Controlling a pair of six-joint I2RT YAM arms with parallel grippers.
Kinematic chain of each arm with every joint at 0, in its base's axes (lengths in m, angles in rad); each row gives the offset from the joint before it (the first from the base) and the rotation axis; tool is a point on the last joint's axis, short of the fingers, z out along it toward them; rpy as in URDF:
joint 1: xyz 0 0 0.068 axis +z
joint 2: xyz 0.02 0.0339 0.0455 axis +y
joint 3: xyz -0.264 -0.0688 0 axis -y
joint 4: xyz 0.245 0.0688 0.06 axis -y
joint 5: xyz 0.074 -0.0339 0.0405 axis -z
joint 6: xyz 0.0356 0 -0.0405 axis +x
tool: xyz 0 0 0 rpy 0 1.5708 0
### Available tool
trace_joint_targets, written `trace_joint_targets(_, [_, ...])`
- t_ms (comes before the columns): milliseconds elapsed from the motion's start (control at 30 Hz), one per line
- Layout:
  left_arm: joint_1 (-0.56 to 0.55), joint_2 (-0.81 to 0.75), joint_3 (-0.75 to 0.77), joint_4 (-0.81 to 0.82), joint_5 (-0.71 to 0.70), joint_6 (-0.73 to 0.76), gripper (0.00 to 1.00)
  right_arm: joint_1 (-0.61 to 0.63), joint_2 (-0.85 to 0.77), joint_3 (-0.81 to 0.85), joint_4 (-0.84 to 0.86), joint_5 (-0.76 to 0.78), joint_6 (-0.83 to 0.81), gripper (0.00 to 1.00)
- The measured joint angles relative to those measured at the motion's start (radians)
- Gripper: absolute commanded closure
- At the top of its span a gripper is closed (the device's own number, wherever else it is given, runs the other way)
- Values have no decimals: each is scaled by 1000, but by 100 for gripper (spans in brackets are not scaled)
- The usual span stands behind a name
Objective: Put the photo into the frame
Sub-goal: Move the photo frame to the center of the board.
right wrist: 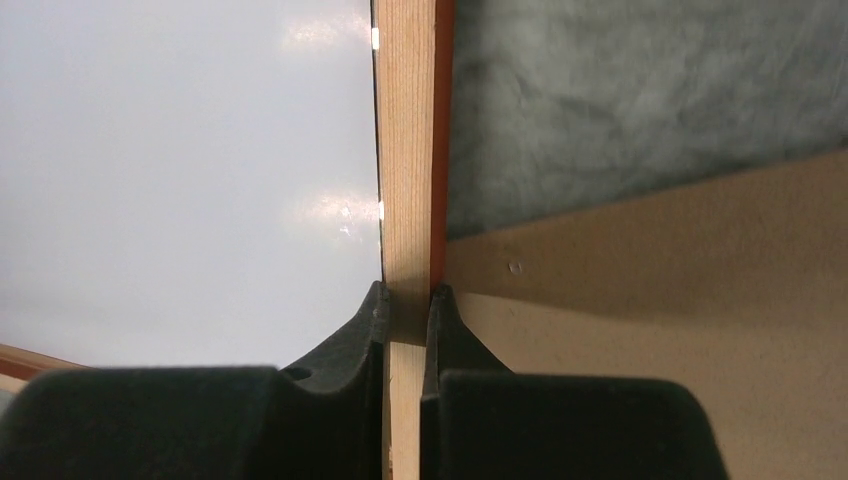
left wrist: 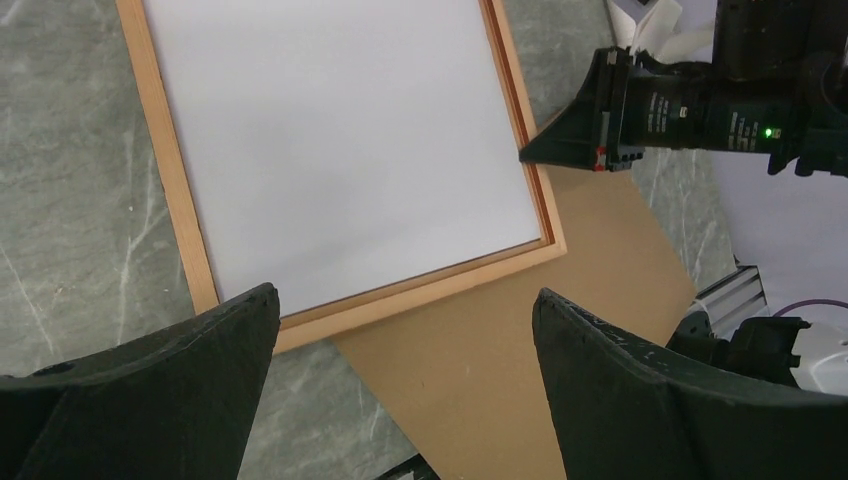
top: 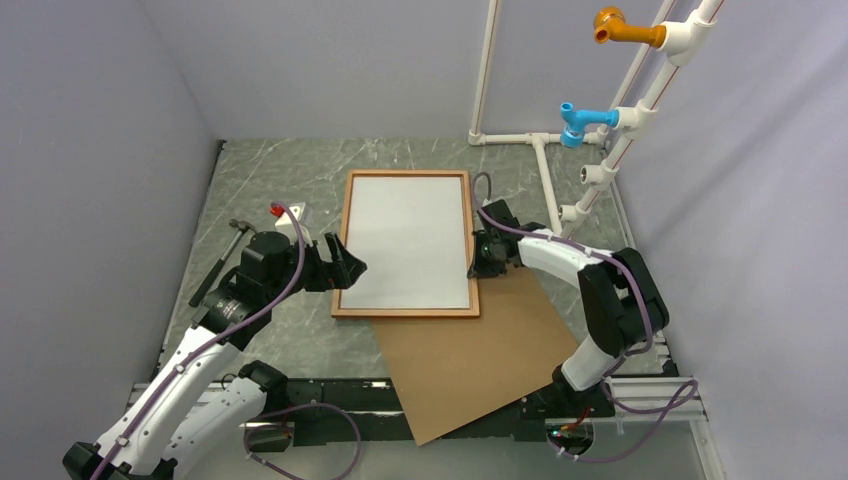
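Observation:
The frame lies flat mid-table with its pale bare-wood back up. Inside it rests the photo, showing only its plain white back. My right gripper is shut on the frame's right rail. The right wrist view shows both fingertips pinching that rail, with the photo to its left. My left gripper stands open just off the frame's left rail, holding nothing. In the left wrist view it hovers over the frame's near corner and the photo.
A brown backing board lies skewed under the frame's near right corner and reaches the table's front edge. A hammer and a small white block with a red top lie at the left. A white pipe rack stands back right.

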Motion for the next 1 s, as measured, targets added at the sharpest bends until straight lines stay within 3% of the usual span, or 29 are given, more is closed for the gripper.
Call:
trace_joint_targets(733, [0, 20, 4, -41, -33, 26, 1, -106, 377, 473, -92, 29, -22, 100])
trace_joint_targets(1000, [0, 42, 4, -40, -32, 26, 1, -107, 423, 549, -168, 40, -78, 100])
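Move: The right fingers are already shut on the photo frame's right rail. The frame's middle lies about 10 cm ahead and 15 cm to the left, and the clear strip of board beyond its far rail some 38 cm ahead and 15 cm to the left. The brown backing sheet, partly under the frame, has its middle about 15 cm behind the hand, level sideways. From the open left hand, the frame's middle is about 17 cm ahead, 9 cm right and 20 cm below. Keeping its pinch on the right rail, the right hand slides the photo frame some 12 cm forward, staying low over the board, off the brown backing sheet and towards the board's far edge, then comes to a stop there. It drifts a centimetre or two left early on and comes back, turning about 5 degrees clockwise on the way, while its fingers stay shut on the wood. ##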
